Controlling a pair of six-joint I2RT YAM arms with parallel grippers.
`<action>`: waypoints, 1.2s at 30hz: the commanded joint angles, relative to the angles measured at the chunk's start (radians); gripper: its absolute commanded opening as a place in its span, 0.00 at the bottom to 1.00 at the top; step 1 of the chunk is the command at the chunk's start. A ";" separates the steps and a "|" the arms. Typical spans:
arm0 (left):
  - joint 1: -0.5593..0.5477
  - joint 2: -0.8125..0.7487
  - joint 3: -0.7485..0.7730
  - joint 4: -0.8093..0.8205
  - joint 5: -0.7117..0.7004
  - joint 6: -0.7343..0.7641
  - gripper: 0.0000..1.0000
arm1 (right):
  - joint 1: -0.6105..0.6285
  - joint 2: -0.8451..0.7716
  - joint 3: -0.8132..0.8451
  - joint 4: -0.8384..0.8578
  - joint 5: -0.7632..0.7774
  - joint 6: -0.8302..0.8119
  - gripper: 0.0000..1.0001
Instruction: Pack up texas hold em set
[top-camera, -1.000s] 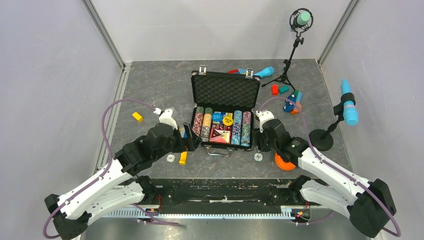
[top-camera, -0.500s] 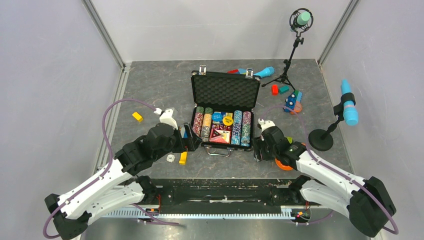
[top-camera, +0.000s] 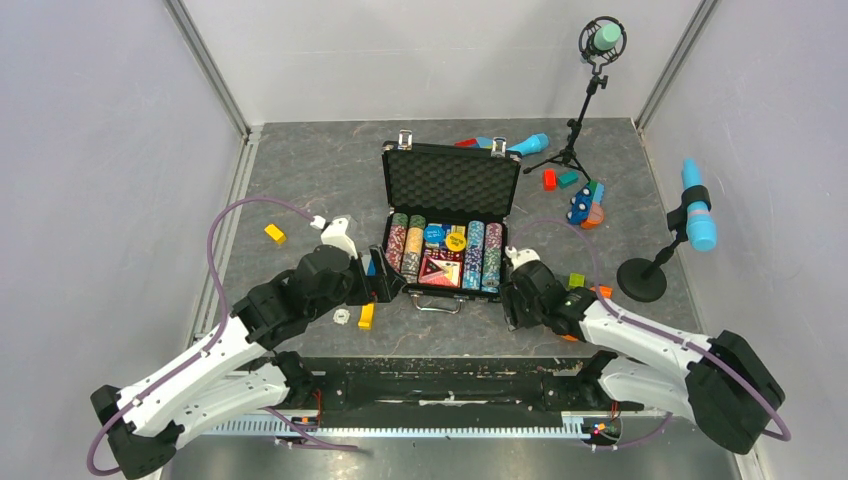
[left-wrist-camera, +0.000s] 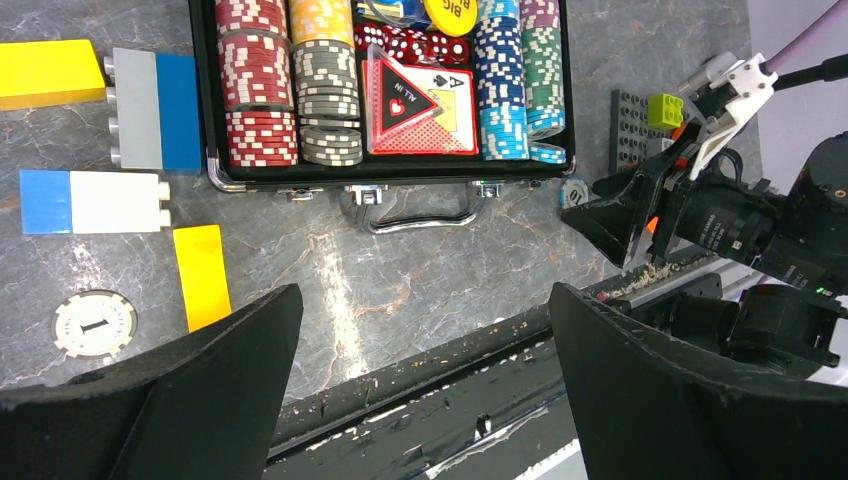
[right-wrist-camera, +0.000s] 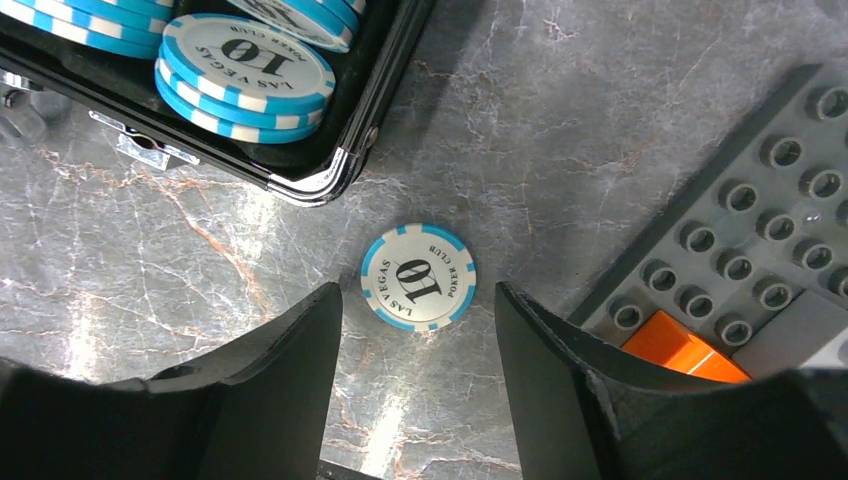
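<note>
The black briefcase (top-camera: 396, 215) lies open mid-table, its foam-lined lid (top-camera: 452, 183) up at the back, with rows of multicoloured chips (top-camera: 478, 255) and a card deck (left-wrist-camera: 418, 100) inside. My right gripper (top-camera: 511, 303) is open by the case's front right corner (right-wrist-camera: 330, 180). It hangs low over a loose blue-and-white "10" chip (right-wrist-camera: 418, 277) that lies flat on the table just ahead of its fingertips. My left gripper (top-camera: 388, 285) is open and empty at the case's front left corner, above the bare table near the handle (left-wrist-camera: 420, 210). A white "1" chip (left-wrist-camera: 94, 323) lies on the table to its left.
Yellow (left-wrist-camera: 202, 275), blue-white (left-wrist-camera: 95, 201) and blue-grey (left-wrist-camera: 157, 108) blocks lie left of the case. A grey studded plate (right-wrist-camera: 740, 260) with an orange block sits right of the loose chip. Microphones on stands (top-camera: 603, 40) (top-camera: 697, 215) and more blocks (top-camera: 585, 205) are at back right.
My right gripper has moved toward the near edge, coming down over the loose blue chip by the case's front right corner. The left arm has barely moved.
</note>
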 joint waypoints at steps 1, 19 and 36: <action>0.009 -0.009 0.000 0.032 0.001 -0.027 1.00 | 0.040 0.052 0.011 0.005 0.059 0.030 0.58; 0.012 -0.011 -0.008 0.038 0.013 -0.036 1.00 | 0.075 0.016 0.050 -0.050 0.116 0.000 0.29; 0.015 0.077 -0.016 0.204 0.165 -0.110 1.00 | 0.150 -0.193 0.138 0.095 -0.095 -0.162 0.24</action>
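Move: The white poker chip lies flat practically between the right hand's open fingertips, about 1 cm below. From that hand, the case's near right corner is roughly 4 cm left and 3 ahead, the loose blue chips inside it some 7 left and 6 ahead, and the grey brick plate about 9 right and 6 ahead. From the left hand the white chip is some 27 cm right, 4 back and 18 below. Right fingers pinch the white chip, lifting it about 7 cm and 4 leftward; the open left hand drifts right. ##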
